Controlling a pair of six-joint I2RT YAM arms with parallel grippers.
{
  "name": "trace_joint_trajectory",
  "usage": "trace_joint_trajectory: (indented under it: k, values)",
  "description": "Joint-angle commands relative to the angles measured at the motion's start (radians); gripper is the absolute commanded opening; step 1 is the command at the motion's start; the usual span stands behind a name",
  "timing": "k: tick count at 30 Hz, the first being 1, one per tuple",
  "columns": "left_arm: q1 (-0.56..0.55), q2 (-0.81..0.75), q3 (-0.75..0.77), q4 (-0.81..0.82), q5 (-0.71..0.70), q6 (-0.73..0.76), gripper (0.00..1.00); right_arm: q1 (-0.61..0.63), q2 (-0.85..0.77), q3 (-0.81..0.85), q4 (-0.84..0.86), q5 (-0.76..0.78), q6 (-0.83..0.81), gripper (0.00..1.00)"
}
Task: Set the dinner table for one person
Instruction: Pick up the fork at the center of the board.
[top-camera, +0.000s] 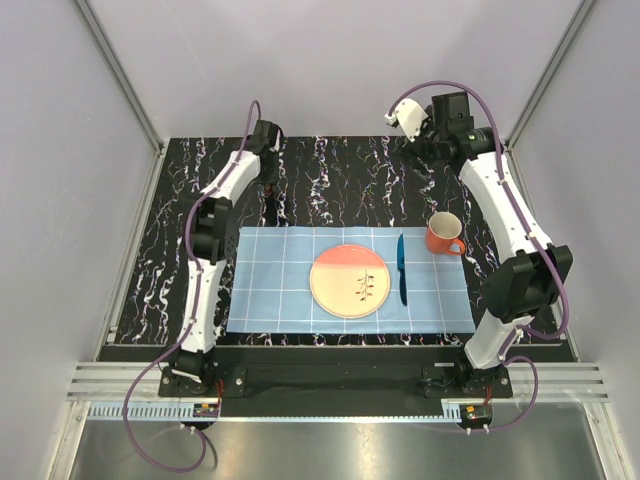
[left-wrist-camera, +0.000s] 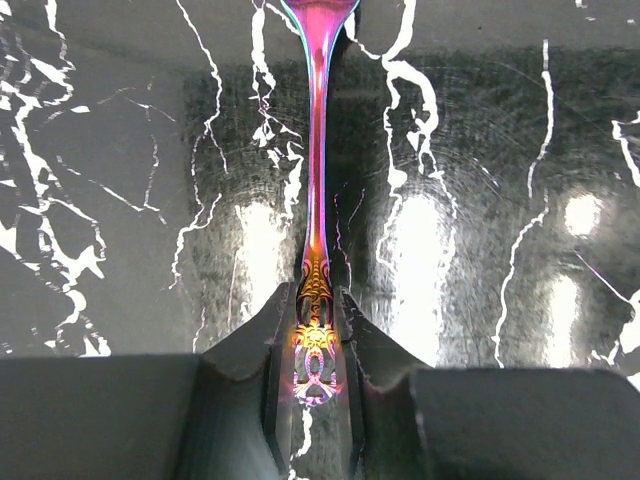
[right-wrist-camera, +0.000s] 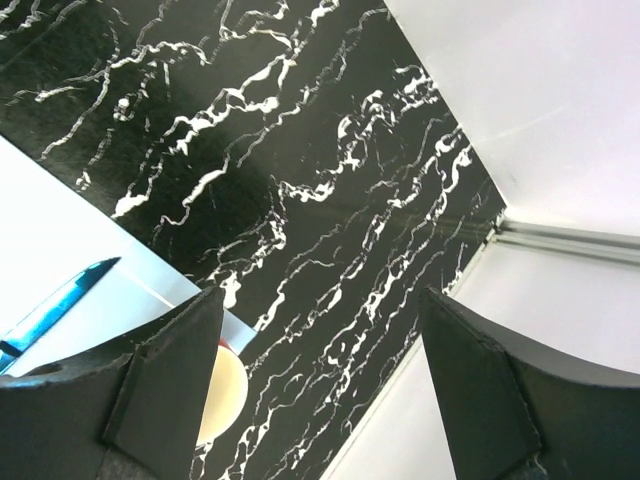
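Note:
The dinner table (top-camera: 340, 180) is black with white streaks. My left gripper (top-camera: 268, 168) is low over its back left part. In the left wrist view this gripper (left-wrist-camera: 316, 300) is shut on the ornate handle end of a rainbow-coloured utensil (left-wrist-camera: 320, 150), whose stem runs away from the jaws over the tabletop (left-wrist-camera: 480, 250). Its head is cut off by the frame. My right gripper (top-camera: 403, 116) hangs high at the back right, and in its own view it (right-wrist-camera: 322, 300) is open with nothing between the fingers.
A light-blue checked mat (top-camera: 270, 290) lies at the front middle. On it sit a pink and cream plate (top-camera: 349, 282) and, right of the plate, a blue knife (top-camera: 402, 268). An orange mug (top-camera: 443, 234) stands at the mat's back right corner. White walls enclose the table.

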Motion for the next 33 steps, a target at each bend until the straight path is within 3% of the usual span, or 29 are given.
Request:
trace_joint_trajectory:
  k: [1,18,33]
  values:
    - [-0.009,-0.111,-0.015,0.011,-0.011,0.020,0.00,0.016,-0.008,0.000,0.005,-0.040,0.011,0.86]
    - [-0.022,-0.232,-0.130,0.023,-0.048,-0.044,0.00,0.039,-0.037,-0.051,0.007,-0.089,0.014,0.85]
    - [-0.084,-0.642,-0.581,0.054,-0.036,-0.105,0.00,0.062,-0.083,-0.129,0.009,-0.098,0.023,0.85]
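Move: The fork is already pinched by the end of its handle in the left hand; the free strip of mat left of the plate, where it would go, lies about 29 cm back from that hand, 8 cm to its right and some 3 cm below. The mat's far left corner is about 13 cm back and 7 cm left of the hand, the plate's middle 29 cm back and 26 cm right. From the right hand that free strip lies roughly 19 cm back, 40 cm left and 26 cm below. Keeping its pinch on the fork's handle, the left hand eases up and back a couple of centimetres, nearly pauses, then sweeps up and back towards the mat's left part, about 10 cm each way in all, with its attitude almost unchanged and the tines still pointing forward. Meanwhile the empty right hand, fingers staying wide open, sinks about 4 cm while drifting left and back, its fingers tipping slightly farther down. ##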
